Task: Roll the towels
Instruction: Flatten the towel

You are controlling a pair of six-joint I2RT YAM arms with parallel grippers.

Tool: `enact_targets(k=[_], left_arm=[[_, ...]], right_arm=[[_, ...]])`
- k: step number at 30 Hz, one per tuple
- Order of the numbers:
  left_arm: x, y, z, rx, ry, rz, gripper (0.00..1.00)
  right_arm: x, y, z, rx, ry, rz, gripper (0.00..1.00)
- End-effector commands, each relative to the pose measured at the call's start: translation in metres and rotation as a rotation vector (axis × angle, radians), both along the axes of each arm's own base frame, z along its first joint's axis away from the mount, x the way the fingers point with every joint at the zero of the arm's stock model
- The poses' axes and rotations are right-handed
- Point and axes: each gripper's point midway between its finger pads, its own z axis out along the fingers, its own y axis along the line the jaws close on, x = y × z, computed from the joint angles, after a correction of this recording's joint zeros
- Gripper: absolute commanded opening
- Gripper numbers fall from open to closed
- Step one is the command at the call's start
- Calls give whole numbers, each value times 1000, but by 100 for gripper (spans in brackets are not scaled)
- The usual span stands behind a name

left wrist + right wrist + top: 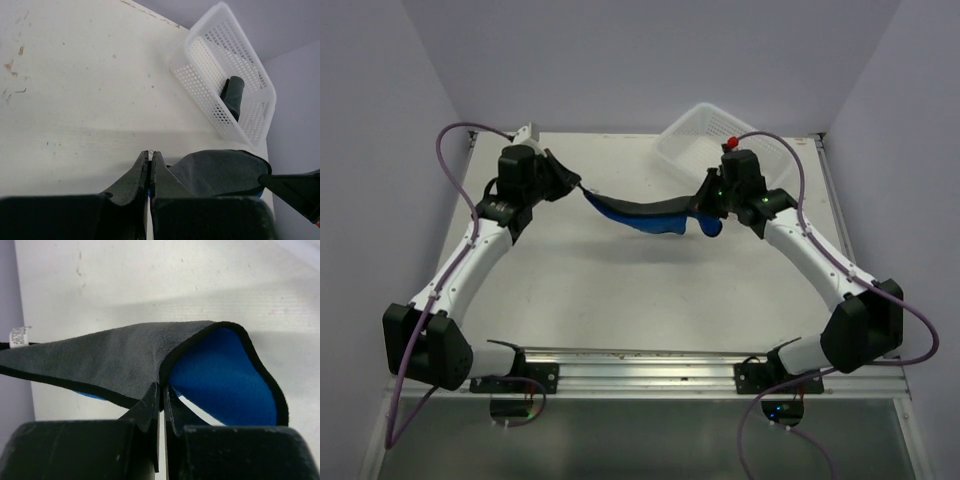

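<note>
A blue towel point(640, 212) with black edging hangs stretched above the table between both grippers, sagging in the middle. Its grey-looking back point(115, 360) faces up and its blue face point(225, 380) curls out on the right. My left gripper point(578, 188) is shut on the towel's left end, and the left wrist view shows its jaws point(150, 152) pressed together beside the cloth point(220, 172). My right gripper point(700, 212) is shut on the right end, jaws point(163, 386) pinching the black edge. A dark rolled towel point(233, 95) lies in the white basket.
The white perforated basket point(685, 140) stands at the back right of the white table, just behind the right gripper. In the left wrist view its wall point(200, 80) is tilted. Purple walls close in the table on three sides. Purple cables loop from both arms.
</note>
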Motion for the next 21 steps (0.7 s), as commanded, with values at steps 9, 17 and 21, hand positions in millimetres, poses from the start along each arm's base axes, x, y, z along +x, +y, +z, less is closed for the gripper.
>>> enact_targets(k=[9, 17, 21], left_arm=[[-2, 8, 25, -74, -77, -18, 0], [-103, 14, -113, -99, 136, -56, 0], [-138, 20, -155, -84, 203, -63, 0]], right_arm=[[-4, -1, 57, 141, -127, 97, 0], [-78, -5, -90, 167, 156, 165, 16], [-101, -15, -118, 135, 201, 168, 40]])
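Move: Both hands hold the blue-and-grey towel in the air; its middle hangs about 15 cm right and 3 cm back of the left hand, 12 cm left and 1 cm ahead of the right, 4 cm lower. The bare table for it lies 12 cm back, 15 cm right and 22 cm below the left hand, and 8 cm back, 12 cm left and 18 cm below the right. From the right hand, the basket is some 28 cm ahead, 12 cm right, the rolled towel inside 22 cm ahead, 16 cm right, both about 15 cm lower. Forward and up a few centimetres more, then both hands reverse and sweep the towel quickly back and down towards the bare table, some 15 cm lower than they began, fingers tipping down about 15 degrees. The left keeps its corner pinched; late in the descent the right opens to about a third and lets go of its edge. ##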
